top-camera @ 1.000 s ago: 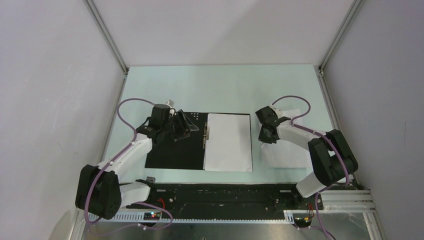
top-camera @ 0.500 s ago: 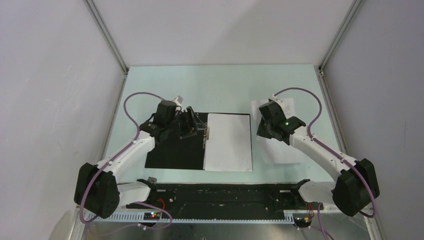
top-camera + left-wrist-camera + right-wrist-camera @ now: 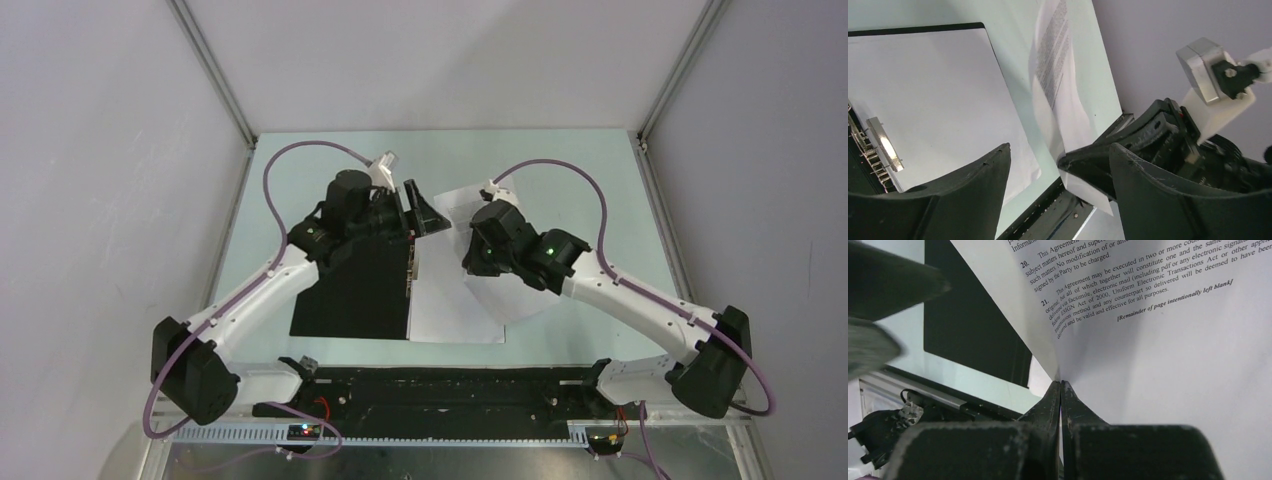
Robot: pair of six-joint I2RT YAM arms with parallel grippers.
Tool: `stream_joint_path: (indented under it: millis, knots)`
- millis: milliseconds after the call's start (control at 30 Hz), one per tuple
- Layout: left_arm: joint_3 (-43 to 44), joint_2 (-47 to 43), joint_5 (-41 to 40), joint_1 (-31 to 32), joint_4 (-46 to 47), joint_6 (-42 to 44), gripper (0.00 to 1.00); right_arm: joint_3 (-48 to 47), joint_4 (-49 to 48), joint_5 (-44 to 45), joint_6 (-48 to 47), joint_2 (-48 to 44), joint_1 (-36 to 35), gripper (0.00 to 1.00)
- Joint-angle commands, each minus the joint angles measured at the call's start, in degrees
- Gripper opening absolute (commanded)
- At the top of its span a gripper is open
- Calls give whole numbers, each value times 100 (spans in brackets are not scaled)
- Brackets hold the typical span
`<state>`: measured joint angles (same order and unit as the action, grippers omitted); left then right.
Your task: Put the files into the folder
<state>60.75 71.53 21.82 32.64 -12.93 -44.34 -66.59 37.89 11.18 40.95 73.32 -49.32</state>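
The folder [image 3: 350,290] lies open on the table, black inside up, with its metal clip [image 3: 411,268] along the spine. One plain white file [image 3: 445,312] rests flat on its right half [image 3: 938,95]. My right gripper [image 3: 472,252] is shut on the edge of the other file, a sheet with printed text [image 3: 510,300], and holds it lifted and curled above the folder's right side [image 3: 1148,315]. The pinch shows in the right wrist view [image 3: 1060,382]. My left gripper [image 3: 420,208] hovers open just left of that sheet, above the folder's far edge, holding nothing [image 3: 1060,147].
The pale green table [image 3: 560,170] is boxed in by white walls on three sides. A black rail [image 3: 450,390] with the arm bases runs along the near edge. Purple cables [image 3: 300,160] arc above both arms.
My right arm swung left, carrying the printed sheet from the table's right side to above the folder. My left gripper rose away from the clip toward the far edge and opened wider.
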Motion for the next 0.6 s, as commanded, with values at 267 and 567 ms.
stream_joint_path:
  millis: [267,567]
  knots:
    - [54,529,-592,300,454,-46,66,-783,273,319,229,319,-510,0]
    - [177,676,-519,303,759,-194,26,-862,353,401,205,293,-677,6]
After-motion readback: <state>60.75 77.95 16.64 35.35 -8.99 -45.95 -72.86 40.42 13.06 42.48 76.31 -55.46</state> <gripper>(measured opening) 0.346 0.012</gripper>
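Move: The free left edge of the hanging files is about 3 cm ahead of the open left hand, 5 cm to its right and 5 cm below; from the right hand, which already holds the files, that spot is about 10 cm ahead and 3 cm left, at much its own height. The folder's right half lies straight under the right hand, some 18 cm down. The clip is about 6 cm ahead and 11 cm left of the right hand, equally far down. Keeping its pinch on the files, the right hand carries them about 3 cm left, rising some 2 cm and drawing slightly back, towards the left gripper. The left hand sinks about 3 cm while easing right and forward, bringing its fingers to either side of the files' left edge and closing them to less than half their opening; a firm grip isn't yet visible. ##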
